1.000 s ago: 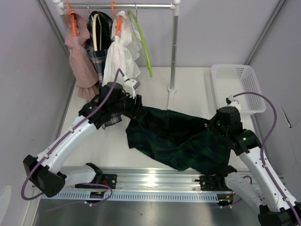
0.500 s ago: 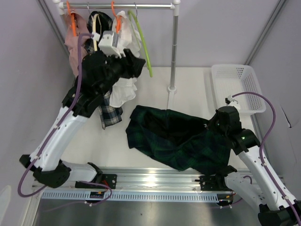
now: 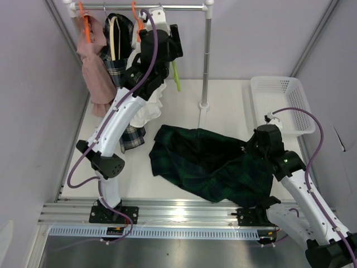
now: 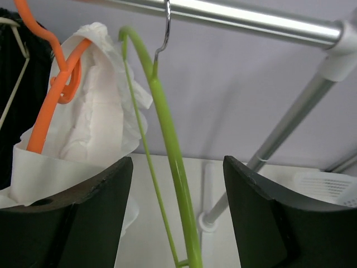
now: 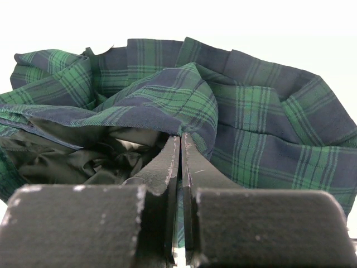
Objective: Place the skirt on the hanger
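The skirt point(image 3: 212, 164), dark green and navy plaid, lies crumpled on the white table. My right gripper point(image 3: 254, 148) rests at its right edge. In the right wrist view the gripper point(image 5: 179, 138) is shut, with a fold of the skirt point(image 5: 251, 117) pinched between its fingers. The lime green hanger point(image 3: 177, 75) hangs empty on the rail, mostly hidden behind my raised left gripper point(image 3: 167, 42). From the left wrist, that gripper point(image 4: 177, 159) stands wide open, with the hanger point(image 4: 167, 139) running down between its fingers and touching neither.
The metal rail point(image 3: 184, 7) and its post point(image 3: 206, 61) stand at the back. A pink garment and a white one point(image 4: 95, 128) on orange hangers and a dark plaid garment on a cream hanger hang left of the green hanger. A white basket point(image 3: 279, 103) sits at the right.
My left arm lifted away from the skirt's left edge up to the rail, and its gripper opened wider around the green hanger. The right arm and skirt have barely moved.
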`<state>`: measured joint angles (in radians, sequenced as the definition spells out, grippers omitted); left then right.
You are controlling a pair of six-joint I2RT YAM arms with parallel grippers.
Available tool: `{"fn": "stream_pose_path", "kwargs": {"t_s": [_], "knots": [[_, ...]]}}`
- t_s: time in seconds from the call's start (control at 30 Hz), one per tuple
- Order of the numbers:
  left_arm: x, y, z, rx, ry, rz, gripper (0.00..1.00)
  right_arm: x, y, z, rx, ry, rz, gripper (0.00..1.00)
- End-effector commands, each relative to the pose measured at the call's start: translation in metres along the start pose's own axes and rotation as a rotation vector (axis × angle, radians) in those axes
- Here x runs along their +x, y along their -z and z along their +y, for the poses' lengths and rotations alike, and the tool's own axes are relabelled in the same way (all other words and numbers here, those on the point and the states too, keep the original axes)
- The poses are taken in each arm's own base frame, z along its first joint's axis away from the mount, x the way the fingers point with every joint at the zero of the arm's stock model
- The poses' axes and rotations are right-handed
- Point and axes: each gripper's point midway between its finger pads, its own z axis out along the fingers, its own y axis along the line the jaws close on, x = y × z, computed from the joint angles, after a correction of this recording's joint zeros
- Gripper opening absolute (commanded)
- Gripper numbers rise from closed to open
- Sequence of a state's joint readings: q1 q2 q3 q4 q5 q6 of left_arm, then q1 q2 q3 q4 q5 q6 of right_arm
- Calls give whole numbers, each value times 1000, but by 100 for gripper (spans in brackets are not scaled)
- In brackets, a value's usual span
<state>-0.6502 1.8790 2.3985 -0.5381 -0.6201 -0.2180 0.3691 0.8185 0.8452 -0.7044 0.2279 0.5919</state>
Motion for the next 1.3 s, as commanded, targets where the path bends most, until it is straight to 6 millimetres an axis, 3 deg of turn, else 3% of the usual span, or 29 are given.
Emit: {"fn": "stream_pose_path", "kwargs": {"t_s": [0.0, 0.47, 0.83, 1.27], "knots": [[-15, -1, 14, -83, -49, -53, 72, -5, -4, 5, -23, 9, -19, 0], [29, -23, 8, -55, -95, 45, 70, -3, -7, 7, -33, 15, -13, 0], [33, -24, 7, -14, -105, 69, 50, -2, -7, 6, -31, 20, -12, 0], [18, -14, 19, 13, -109, 76, 24, -3, -7, 8, -38, 18, -12, 0]]}}
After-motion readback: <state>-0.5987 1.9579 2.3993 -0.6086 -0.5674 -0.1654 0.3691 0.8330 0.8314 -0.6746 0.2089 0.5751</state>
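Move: The green hanger hangs edge-on from the rail; the part of its near arm to be gripped is about 4 cm ahead of the open left gripper, roughly 4 cm below and not noticeably to either side. The orange hanger with the white garment is some 11 cm to the gripper's left and 10 cm ahead; the rail crosses about 13 cm straight ahead, some 5 cm higher. From the right gripper, the green hanger's near arm lies roughly 25 cm ahead, 33 cm left and 26 cm above. Bring the left gripper down about 5 cm and forward about 3 cm, with its open fingers straddling the near arm of the green hanger, tipping the fingertips slightly down and rolling its left side up by under 10 degrees. As the descent slows, close the fingers from both sides to pinch the hanger arm. ##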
